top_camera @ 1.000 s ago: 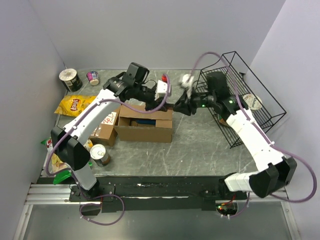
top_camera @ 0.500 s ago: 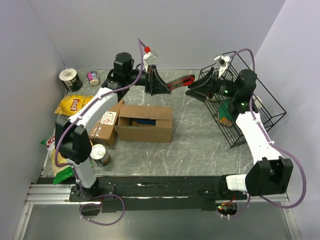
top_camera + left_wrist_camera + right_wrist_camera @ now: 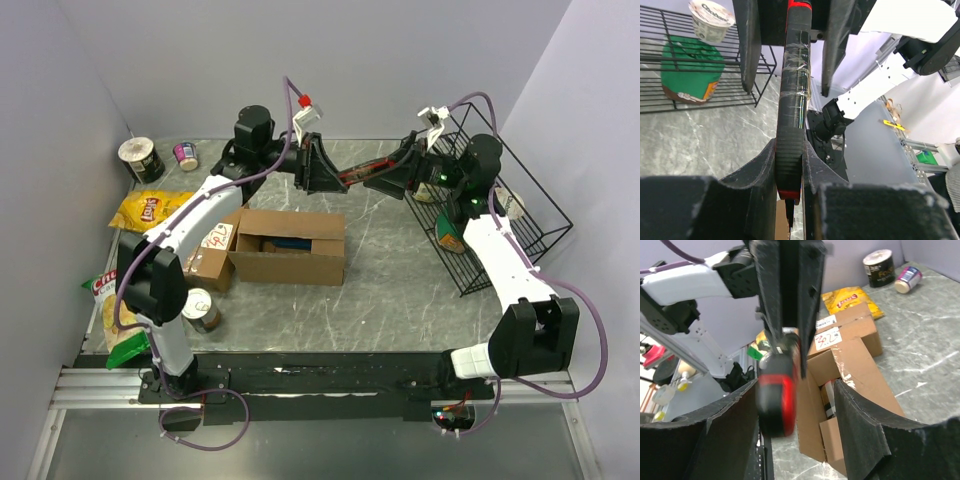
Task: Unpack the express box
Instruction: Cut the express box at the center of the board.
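Note:
The brown express box (image 3: pixel 290 245) stands open at the table's middle left, with dark packages inside (image 3: pixel 829 395). My left gripper (image 3: pixel 325 172) is raised behind it, shut on the black handle of a red-and-black box cutter (image 3: pixel 356 176) that points right. In the left wrist view the cutter (image 3: pixel 795 90) runs up from my left gripper (image 3: pixel 789 150). My right gripper (image 3: pixel 392 180) is open, its fingers (image 3: pixel 735 410) either side of the cutter's red end (image 3: pixel 776 400) with a gap on one side.
A black wire basket (image 3: pixel 520 215) at the right holds a green bag (image 3: pixel 690 70) and a yoghurt cup (image 3: pixel 710 17). A smaller carton (image 3: pixel 210 255), a tin (image 3: pixel 198 308), a yellow crisp bag (image 3: pixel 148 210), a noodle cup (image 3: pixel 140 158) and a small pot (image 3: pixel 186 155) sit at the left.
My left arm has lifted from the box's rim and turned the cutter to point right. My right gripper has opened and moved in around the cutter's far end.

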Robot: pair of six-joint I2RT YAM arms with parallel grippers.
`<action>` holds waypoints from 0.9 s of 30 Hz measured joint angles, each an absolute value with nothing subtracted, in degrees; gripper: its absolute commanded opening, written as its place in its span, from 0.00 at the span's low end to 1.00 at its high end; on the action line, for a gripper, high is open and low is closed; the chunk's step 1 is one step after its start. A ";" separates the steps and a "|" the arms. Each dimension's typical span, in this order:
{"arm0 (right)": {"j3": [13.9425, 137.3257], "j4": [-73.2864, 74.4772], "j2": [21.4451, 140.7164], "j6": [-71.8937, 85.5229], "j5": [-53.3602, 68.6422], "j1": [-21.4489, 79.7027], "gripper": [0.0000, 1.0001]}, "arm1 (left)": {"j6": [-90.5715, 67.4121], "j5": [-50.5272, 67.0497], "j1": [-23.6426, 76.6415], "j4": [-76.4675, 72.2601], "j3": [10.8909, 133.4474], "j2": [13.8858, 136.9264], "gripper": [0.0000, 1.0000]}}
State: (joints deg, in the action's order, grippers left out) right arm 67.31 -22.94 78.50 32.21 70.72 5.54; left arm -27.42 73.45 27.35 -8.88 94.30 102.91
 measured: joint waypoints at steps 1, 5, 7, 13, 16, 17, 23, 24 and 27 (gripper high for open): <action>67.55 -23.20 78.61 32.34 71.00 5.78 0.65 | -27.24 73.52 27.57 -8.62 94.30 103.04 0.01; 68.23 -23.59 78.65 32.36 71.70 6.81 0.61 | -26.70 73.69 28.18 -8.08 94.43 103.66 0.01; 68.27 -23.70 78.65 32.34 72.07 7.29 0.60 | -26.59 73.67 28.34 -7.90 94.65 103.88 0.01; 68.25 -23.77 78.65 31.94 73.12 8.47 0.46 | -25.93 73.73 28.56 -6.87 95.77 103.98 0.01; 68.25 -23.97 78.65 31.90 73.12 8.49 0.44 | -25.28 74.08 28.73 -5.98 96.49 103.98 0.01; 68.25 -24.03 78.65 31.92 73.12 8.49 0.45 | -25.08 74.15 28.80 -5.78 96.57 103.98 0.01; 68.25 -25.43 78.65 33.23 72.86 8.49 0.45 | -23.83 74.15 29.04 -4.71 96.77 104.12 0.01; 68.25 -25.69 78.65 33.45 72.82 8.49 0.42 | -23.51 74.17 29.04 -4.58 96.77 104.12 0.01; 68.25 -26.15 78.65 33.89 72.71 8.49 0.30 | -23.16 74.43 29.10 -4.45 96.79 104.12 0.01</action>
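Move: The box cutter, held at its blade end by the left hand, has its middle about 4 cm to the right hand's left and 1 cm back, level with it; from the left hand it is some 5 cm to the right. The opened express box lies roughly 20 cm to the right hand's left, level fore and aft, some 28 cm below. The wire rack is about 28 cm to the right hand's right and 8 cm farther out. Right hand eases 2.5 cm left and back along the left-held cutter, its fingers closing partway around the handle. ##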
